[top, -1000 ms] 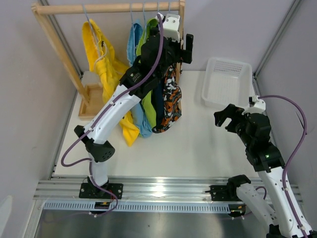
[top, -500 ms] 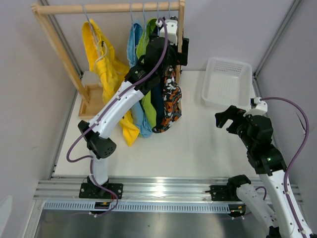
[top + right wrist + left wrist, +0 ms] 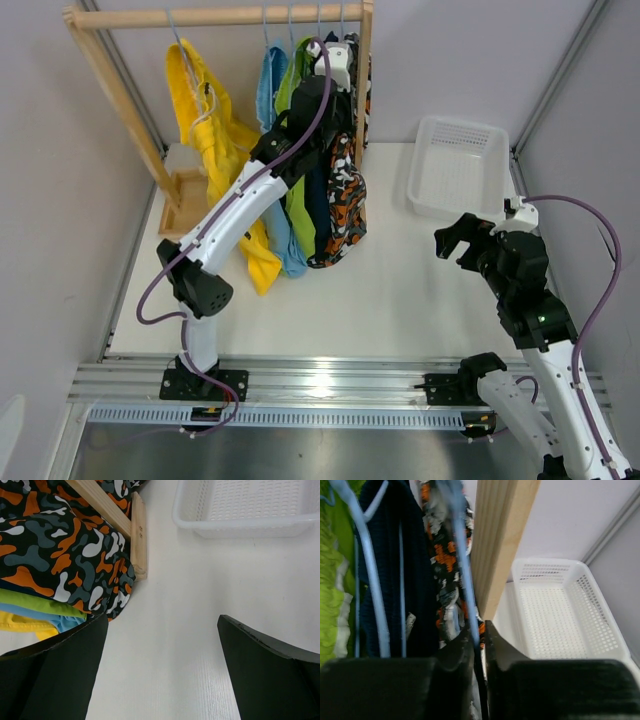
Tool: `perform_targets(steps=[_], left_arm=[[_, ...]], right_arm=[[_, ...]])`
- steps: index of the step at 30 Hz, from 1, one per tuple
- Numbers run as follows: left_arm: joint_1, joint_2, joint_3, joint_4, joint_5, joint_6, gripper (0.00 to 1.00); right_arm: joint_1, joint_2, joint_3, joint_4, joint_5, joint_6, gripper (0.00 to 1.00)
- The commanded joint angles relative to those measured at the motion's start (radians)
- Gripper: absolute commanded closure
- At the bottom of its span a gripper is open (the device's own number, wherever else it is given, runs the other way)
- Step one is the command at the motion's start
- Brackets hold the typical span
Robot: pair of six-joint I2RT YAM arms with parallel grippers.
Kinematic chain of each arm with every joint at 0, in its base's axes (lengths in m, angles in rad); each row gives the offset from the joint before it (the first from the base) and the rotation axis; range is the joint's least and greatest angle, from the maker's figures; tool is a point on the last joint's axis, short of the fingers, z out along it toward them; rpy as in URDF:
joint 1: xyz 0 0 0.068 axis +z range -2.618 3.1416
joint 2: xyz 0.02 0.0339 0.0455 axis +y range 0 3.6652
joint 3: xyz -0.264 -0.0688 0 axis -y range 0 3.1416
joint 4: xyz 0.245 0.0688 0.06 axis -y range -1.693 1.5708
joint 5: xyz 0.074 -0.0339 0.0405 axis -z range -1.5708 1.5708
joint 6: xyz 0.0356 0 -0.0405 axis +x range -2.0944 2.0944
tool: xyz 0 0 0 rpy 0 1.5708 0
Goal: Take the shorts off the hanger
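Five shorts hang on the wooden rack: yellow (image 3: 205, 130), light blue (image 3: 270, 85), lime green (image 3: 300, 225), dark navy (image 3: 318, 215) and orange-black-white patterned (image 3: 345, 205). My left gripper (image 3: 350, 62) is up by the rail beside the rack's right post. In the left wrist view its jaws (image 3: 477, 635) are pinched on the thin light-blue hanger wire (image 3: 462, 570) that carries the patterned shorts (image 3: 440, 560), next to the navy shorts (image 3: 415, 580). My right gripper (image 3: 462, 238) hovers open over bare table (image 3: 162, 625), right of the patterned shorts (image 3: 55, 555).
The rack's right post (image 3: 500, 545) stands just right of the gripped wire, and its foot (image 3: 137, 535) lies on the table. A white mesh basket (image 3: 455, 165) sits at the back right. Grey walls close in on both sides.
My left gripper has moved down and closed from wide open onto the hanger wire. The right arm has barely moved.
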Motion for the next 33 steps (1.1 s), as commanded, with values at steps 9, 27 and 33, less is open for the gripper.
perform_targets(steps=[9,27,33], left_arm=[[0.026,-0.03,0.108,-0.063,0.01,0.044,1.0],[0.023,-0.347,0.084,-0.196,0.022,0.11,1.0],[-0.033,-0.648,-0.344,-0.235,0.079,0.058,1.0]], right_arm=[[0.005,0.012,0.003,0.011,0.034,-0.011,0.0],[0.005,0.009,0.067,-0.007,0.049,-0.005,0.01],[0.004,-0.02,0.155,0.068,-0.282,-0.089,0.01]])
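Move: The left fingers, still partly open, are around the blue hanger of the camouflage shorts, whose middle hangs roughly 5 cm ahead of that hand and 17 cm below it. The navy shorts hang about 5 cm to the left of the camouflage ones and level with them; the frame's wooden post stands about 8 cm ahead of the hand and 4 cm to its right. From the right hand that hanger lies roughly 20 cm ahead, 20 cm left and 15 cm higher. The left fingers pinch shut on the hanger of the camouflage shorts almost in place, then the hand lifts it about 10 cm while drawing it back and left, away from the post and across the front of the navy and green shorts. It keeps pulling back and left with its grip held and the wrist nearly level, sinking some 3 cm at the last, to end about 13 cm back and 11 cm left, while the open, empty right hand only begins to rise, by about 3 cm. ##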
